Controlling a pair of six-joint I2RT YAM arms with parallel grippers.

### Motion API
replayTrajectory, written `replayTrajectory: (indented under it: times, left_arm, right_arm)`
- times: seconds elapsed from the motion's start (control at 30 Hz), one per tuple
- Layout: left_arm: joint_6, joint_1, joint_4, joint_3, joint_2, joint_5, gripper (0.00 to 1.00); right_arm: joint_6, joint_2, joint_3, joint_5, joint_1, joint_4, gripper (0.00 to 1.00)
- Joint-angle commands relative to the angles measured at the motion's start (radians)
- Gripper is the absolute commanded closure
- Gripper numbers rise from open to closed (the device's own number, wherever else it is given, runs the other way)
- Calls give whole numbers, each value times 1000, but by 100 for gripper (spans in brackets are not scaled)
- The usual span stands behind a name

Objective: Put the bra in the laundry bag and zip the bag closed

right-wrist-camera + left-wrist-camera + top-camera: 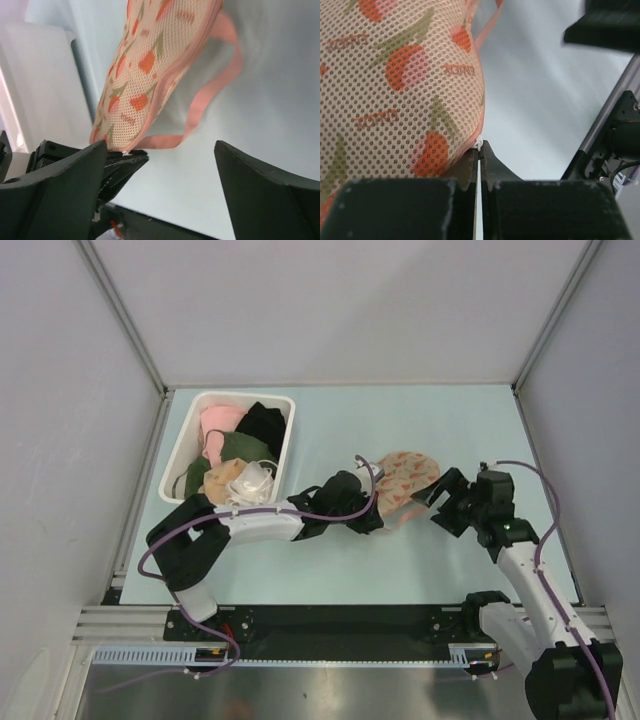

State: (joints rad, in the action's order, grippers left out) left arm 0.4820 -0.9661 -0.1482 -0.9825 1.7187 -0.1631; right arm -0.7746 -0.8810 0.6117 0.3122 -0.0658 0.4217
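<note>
The laundry bag (408, 480) lies at mid-table, beige-pink mesh with orange-red print, its two halves folded together. It fills the upper left of the left wrist view (395, 85) and hangs at the top of the right wrist view (155, 65), with a pink strap loop (212, 95). My left gripper (480, 147) is shut on the small white zipper pull (479, 143) at the bag's pink edge; it also shows from above (372, 508). My right gripper (160, 145) is open and empty just right of the bag (440, 502). The bra is not in view.
A white rectangular bin (178, 455) stands at the back left, holding pink, green, black and beige garments. The left arm stretches across the table's near middle. Grey walls close in the table on three sides.
</note>
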Motion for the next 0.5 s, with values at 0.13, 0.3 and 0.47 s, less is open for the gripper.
replayTrajectory:
  times: [0.13,0.3,0.47]
  left_arm:
    - [23,-59,-30,-70,4,-12,100]
    - [23,-82,-28,-55,-4,-7,100]
    - [12,-82,-28,-21,-14,25,100]
  right_arm:
    - [-336,-67,-131,-5,-213,-251,31]
    - [-391,-148,-165,-27,-258,-391,44]
    - [-358,-177,-173,-32,-240,-397,88]
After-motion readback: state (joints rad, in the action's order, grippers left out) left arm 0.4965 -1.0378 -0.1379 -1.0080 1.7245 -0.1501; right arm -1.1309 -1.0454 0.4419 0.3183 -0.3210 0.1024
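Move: The spot I go for, the laundry bag's raised zip edge just beyond my left fingertips, is about 9 cm left of my right hand, level with it in reach and some 5 cm lower. The bag's body lies roughly 5 cm to the left of my right hand, 4 cm ahead and 8 cm down; the pink strap hangs about 5 cm left, 2 cm back and 9 cm down. From my left hand, that zip edge is some 2 cm ahead and 2 cm right, at about its height. My right hand swings about 8 cm left and sinks some 5 cm, easing back slightly on the way. It rolls and tips around 15 degrees and closes from wide open to under a third, bringing its fingers around the zip edge beside my left fingertips. My left hand keeps its pinch on the bag's edge and draws it about 3 cm back and to the right, then eases to a stop. ##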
